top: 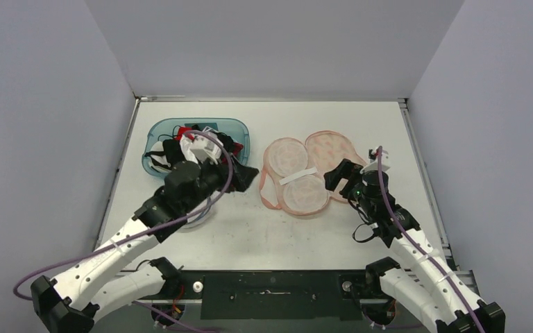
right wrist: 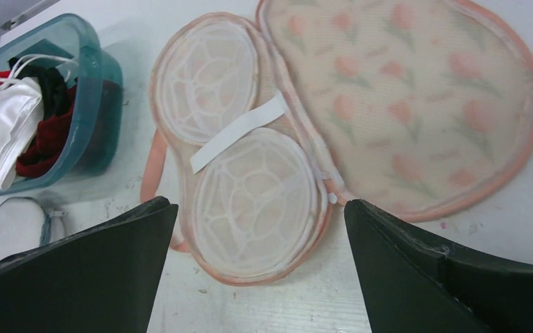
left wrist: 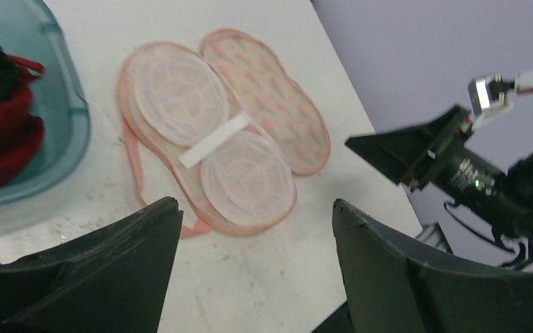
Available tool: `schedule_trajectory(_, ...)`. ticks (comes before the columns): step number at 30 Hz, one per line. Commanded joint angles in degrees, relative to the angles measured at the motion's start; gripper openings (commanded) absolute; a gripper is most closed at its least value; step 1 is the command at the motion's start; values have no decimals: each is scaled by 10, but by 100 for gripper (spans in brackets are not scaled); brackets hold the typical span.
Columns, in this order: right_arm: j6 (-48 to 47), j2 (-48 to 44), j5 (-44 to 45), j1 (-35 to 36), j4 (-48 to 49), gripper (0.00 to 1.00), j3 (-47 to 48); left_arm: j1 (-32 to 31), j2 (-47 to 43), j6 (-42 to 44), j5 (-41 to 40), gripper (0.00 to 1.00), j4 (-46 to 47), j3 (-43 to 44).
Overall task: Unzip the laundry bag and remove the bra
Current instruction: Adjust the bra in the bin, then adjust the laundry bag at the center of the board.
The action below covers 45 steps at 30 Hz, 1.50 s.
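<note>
The pink mesh laundry bag (top: 298, 173) lies unzipped and spread flat mid-table. Its tulip-print flap (right wrist: 402, 104) is folded out to the right, baring two round white cage domes (right wrist: 250, 187) joined by a white strap (right wrist: 239, 132). No garment shows inside the bag (left wrist: 243, 173). White, black and red garments fill the teal bin (top: 239, 132); which of them is the bra I cannot tell. My left gripper (top: 246, 177) (left wrist: 257, 208) hovers open just left of the bag, empty. My right gripper (top: 340, 177) (right wrist: 260, 205) stands open at the bag's near right edge, empty.
The teal bin (left wrist: 76, 118) (right wrist: 104, 69) sits at the back left, close to my left arm. A round white pouch lies on the table near the bin. Grey walls enclose the table on three sides.
</note>
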Motion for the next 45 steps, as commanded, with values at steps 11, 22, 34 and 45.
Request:
schedule_trajectory(11, 102, -33, 37, -60, 7, 92, -115, -160, 82, -128, -72, 96, 233, -206)
schedule_trajectory(22, 167, 21, -72, -27, 213, 83, -218, -165, 62, -169, -78, 96, 269, -264)
schedule_trajectory(34, 208, 159, 20, 95, 328, 76, -215, -170, -16, -166, -132, 96, 129, -266)
schedule_trajectory(45, 263, 205, 70, 133, 395, 72, -224, -164, -64, -188, -187, 96, 93, -270)
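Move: The laundry bag's near lobe lies about 7 cm left of the right gripper, level with it in reach and some 15 cm below. From that gripper, the white strip is 6 cm ahead and 9 cm left; the printed flap is 10 cm ahead and 2 cm right. From the left gripper, the near lobe is 15 cm right, 1 cm ahead and 28 cm down; the bag's strap is 4 cm right, level in reach; the bin is 17 cm ahead, 14 cm left. Lower the right gripper about 13 cm to the laundry bag's near lobe, easing back and first swinging right, then sweeping some 10 cm left to its near edge; tip the fingers down and partly close them, without gripping. Sink the left gripper about 17 cm towards the table beside the strap, backing off from the bin and drifting right then left again, fingers opening fully. ##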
